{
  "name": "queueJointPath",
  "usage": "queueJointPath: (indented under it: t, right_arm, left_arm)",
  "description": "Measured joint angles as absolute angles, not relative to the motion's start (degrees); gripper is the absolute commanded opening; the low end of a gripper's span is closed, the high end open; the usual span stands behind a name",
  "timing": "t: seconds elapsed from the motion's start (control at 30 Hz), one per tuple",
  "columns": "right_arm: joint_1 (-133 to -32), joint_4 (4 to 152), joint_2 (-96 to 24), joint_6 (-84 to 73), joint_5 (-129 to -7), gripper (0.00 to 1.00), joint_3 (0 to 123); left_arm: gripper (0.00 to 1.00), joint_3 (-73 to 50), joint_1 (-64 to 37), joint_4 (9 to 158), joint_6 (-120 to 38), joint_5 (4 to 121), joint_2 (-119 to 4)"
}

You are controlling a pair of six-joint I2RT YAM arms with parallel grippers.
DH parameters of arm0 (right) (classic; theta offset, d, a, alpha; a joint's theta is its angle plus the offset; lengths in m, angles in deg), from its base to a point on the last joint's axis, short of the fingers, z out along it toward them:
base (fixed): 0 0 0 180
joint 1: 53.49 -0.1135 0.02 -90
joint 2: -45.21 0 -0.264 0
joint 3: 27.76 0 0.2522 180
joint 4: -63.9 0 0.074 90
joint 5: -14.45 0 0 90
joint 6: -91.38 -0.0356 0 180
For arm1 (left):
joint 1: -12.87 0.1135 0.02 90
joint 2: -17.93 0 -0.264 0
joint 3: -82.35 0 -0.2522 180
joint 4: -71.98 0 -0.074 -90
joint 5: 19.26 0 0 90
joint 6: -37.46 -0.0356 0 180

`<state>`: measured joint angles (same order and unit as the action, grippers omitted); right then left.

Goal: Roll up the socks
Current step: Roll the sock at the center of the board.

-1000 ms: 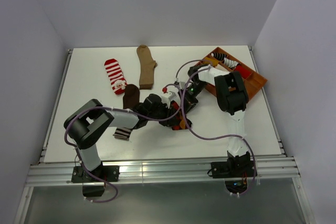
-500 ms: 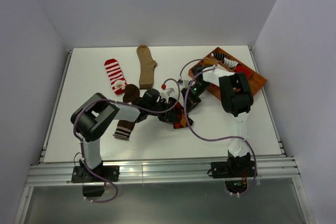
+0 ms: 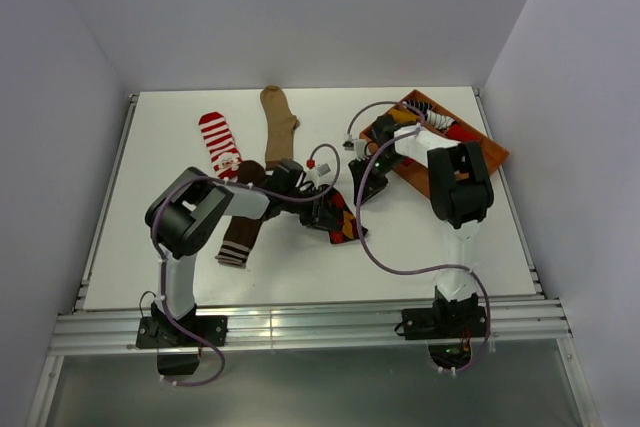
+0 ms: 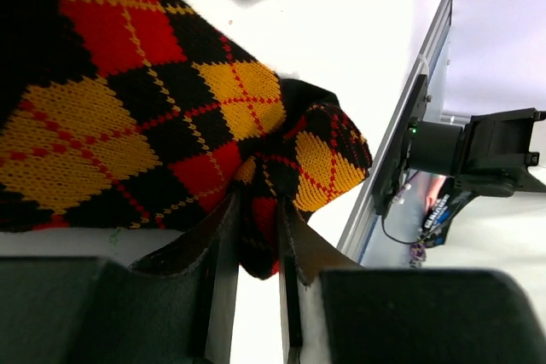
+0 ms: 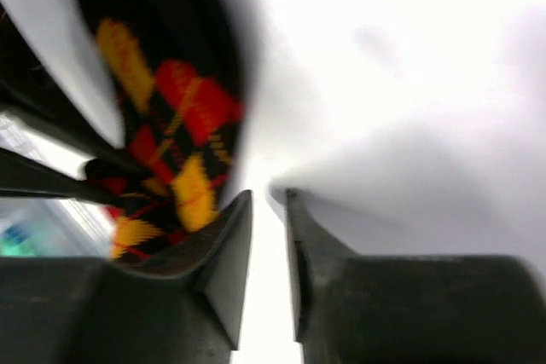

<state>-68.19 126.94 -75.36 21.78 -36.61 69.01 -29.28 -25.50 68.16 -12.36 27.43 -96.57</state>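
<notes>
The black sock with orange-red argyle diamonds lies bunched at the table's middle. My left gripper is shut on a fold of it; in the left wrist view the fabric is pinched between the fingers of that gripper. My right gripper stands just right of the sock, its jaws a narrow gap apart with nothing between them. In the right wrist view that gripper hangs over bare table, the argyle sock to its left. The dark brown sock with striped cuff, the tan sock and the red-and-white striped sock lie flat.
A brown wooden tray at the back right holds rolled socks. Purple cables loop from both arms over the table's middle. Metal rails edge the table on the left and at the front.
My right gripper has let go of the argyle sock, opened a little and drawn back towards the tray. The left gripper keeps its hold, and it has turned almost on the spot.
</notes>
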Motion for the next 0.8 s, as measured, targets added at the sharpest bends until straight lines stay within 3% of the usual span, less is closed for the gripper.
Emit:
queueJointPath:
  t: [0.1,0.33,0.6,0.8]
  right_arm:
    - [-67.2,123.3,-73.0,22.7,-39.6,0.43,68.3]
    - [-66.4,118.1,-64.0,25.8,-41.9,0.51,63.4]
    - [-66.5,118.6,-51.7,39.7,-36.3,0.57,56.2]
    - [-70.4,116.9,-40.7,49.5,-36.7,0.64,44.1]
  left_arm:
    - [0.0,-27.4,-25.3,71.5,-12.4,27.0,-97.1]
    - [0.0,-25.0,-24.7,76.6,-12.3,25.3,-98.3]
    - [0.0,-24.2,-22.7,80.7,-11.4,20.1,-100.1]
    - [0.0,-23.8,-21.9,82.9,-11.1,17.2,-101.2]
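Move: The argyle sock lies partly rolled on the board, its near end already pinched in the left fingers; its middle is about 3 cm ahead of that hand, 1 cm to its right and 1 cm lower. From the right hand, the sock's middle is some 4 cm back and 5 cm to the left, about 1 cm below. The sock box is roughly 11 cm ahead of the right hand and 16 cm to its right; the dark brown sock is 3 cm back and 29 cm to its left. The argyle sock's near end stays pinched between the left fingers, which draw it about 2 cm left and a little back while the wrist rolls some 15 degrees. The right hand, holding nothing, first slides forward and right off beside the sock, then rises about 8 cm and swings back towards the base, turning counter-clockwise and tilting as its fingers open from about a quarter to over half. ##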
